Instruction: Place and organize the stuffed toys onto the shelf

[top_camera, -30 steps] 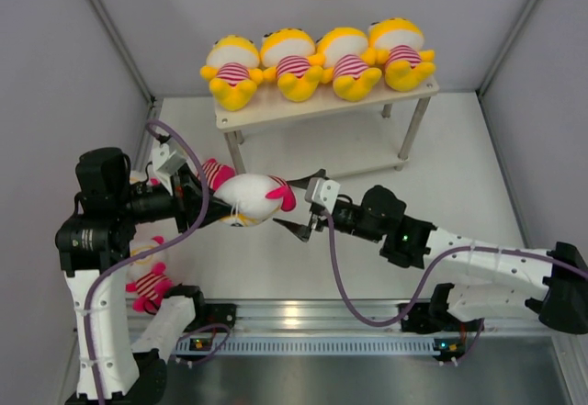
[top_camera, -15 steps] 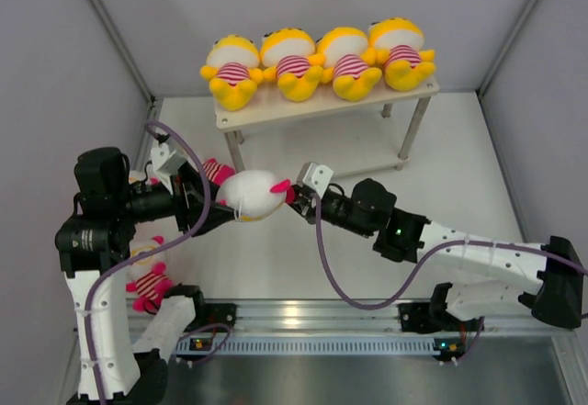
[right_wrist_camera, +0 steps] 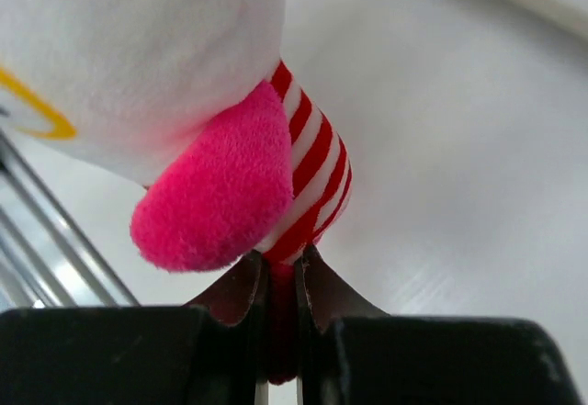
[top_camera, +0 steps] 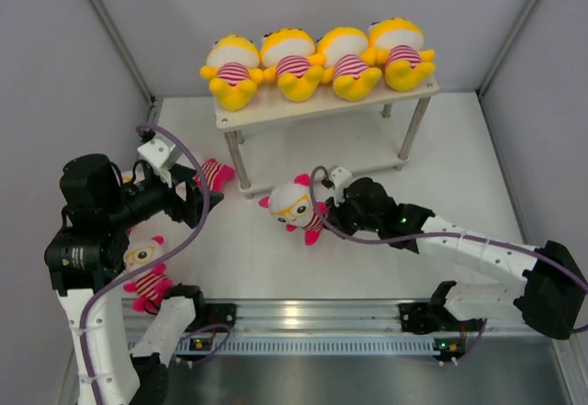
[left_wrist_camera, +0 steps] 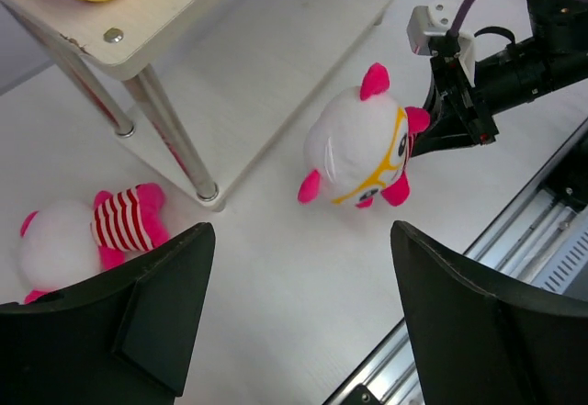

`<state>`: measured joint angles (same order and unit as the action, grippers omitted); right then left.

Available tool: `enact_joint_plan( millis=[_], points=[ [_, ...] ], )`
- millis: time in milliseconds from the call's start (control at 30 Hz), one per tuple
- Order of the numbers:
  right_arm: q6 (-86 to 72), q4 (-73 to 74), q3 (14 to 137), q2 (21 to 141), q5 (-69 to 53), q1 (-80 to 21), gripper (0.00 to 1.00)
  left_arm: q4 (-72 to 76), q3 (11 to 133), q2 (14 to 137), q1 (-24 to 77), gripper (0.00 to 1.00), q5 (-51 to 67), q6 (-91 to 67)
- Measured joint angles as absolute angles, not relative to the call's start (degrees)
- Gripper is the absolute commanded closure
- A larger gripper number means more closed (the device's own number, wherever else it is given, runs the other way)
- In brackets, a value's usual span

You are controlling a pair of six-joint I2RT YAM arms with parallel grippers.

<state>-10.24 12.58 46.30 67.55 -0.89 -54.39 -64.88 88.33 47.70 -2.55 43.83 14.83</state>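
Several yellow stuffed toys (top_camera: 292, 60) sit in a row on the top board of the shelf (top_camera: 322, 107). My right gripper (top_camera: 321, 215) is shut on the striped lower body of a pink stuffed toy (top_camera: 291, 204) (right_wrist_camera: 184, 74), whose white face is turned up and to the near rail. In the right wrist view the right gripper (right_wrist_camera: 283, 286) pinches the cloth tightly. My left gripper (top_camera: 195, 199) (left_wrist_camera: 299, 318) stands open and empty, left of that toy. A second pink toy (top_camera: 214, 174) (left_wrist_camera: 87, 232) lies by the shelf's front left leg. A third (top_camera: 147, 273) lies under the left arm.
The shelf's lower board (top_camera: 354, 161) is bare. Thin metal legs (left_wrist_camera: 175, 143) stand close to the lying toy. An aluminium rail (top_camera: 322, 318) runs along the near edge, and grey walls close in both sides and the back.
My left gripper opened, let go of the pink toy and drew back to the left. My right gripper shut on the toy's body and now holds it alone, lower and further right.
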Motion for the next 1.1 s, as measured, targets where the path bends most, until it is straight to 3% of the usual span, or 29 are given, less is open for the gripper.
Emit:
enact_joint_plan(
  millis=[300,633,700,900,1100],
  points=[
    [-17.3,12.9,40.7,69.6,-10.1,-31.6,1.00,-64.8,88.4,47.1,-2.5,0.17,39.9,15.9],
    [-24.1,5.4,45.6,77.3,-12.0,-27.6,0.93,-64.8,88.4,46.6,-2.5,0.17,39.3,16.5],
    [-25.2,3.5,47.5,79.0,-11.9,-27.5,0.87,-64.8,88.4,46.6,-2.5,0.17,39.4,16.5],
    [-27.8,-1.1,50.9,82.6,-11.1,-27.5,0.53,-64.8,88.4,46.6,-2.5,0.17,39.4,16.5],
    [-29.1,-4.2,51.0,84.2,-7.6,-27.5,0.49,-64.8,88.4,46.6,-2.5,0.17,39.6,16.5]
  ],
)
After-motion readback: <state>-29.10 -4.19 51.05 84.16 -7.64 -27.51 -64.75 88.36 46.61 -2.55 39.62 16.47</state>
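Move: The pink toy, already pinched by its lower end in the right hand, is bound for the middle of the lower shelf, about 22 cm ahead, 2 cm right and 6 cm below that hand. The shelf's near-left post stands on the floor some 10 cm ahead and 23 cm left; the floor toy beyond it is 14 cm ahead, 33 cm left. From the left hand the shelf spot is about 25 cm ahead, 38 cm right, 30 cm down. The pink toy is carried to the open front of the lower shelf: the right hand first swings right and forward while dipping about 5 cm, then pushes on forward, some 16 cm in all, rising again and easing slightly back left. The wrist turns about 30 degrees clockwise, bringing the head inward, and near the end the fingers open about halfway around the legs. ##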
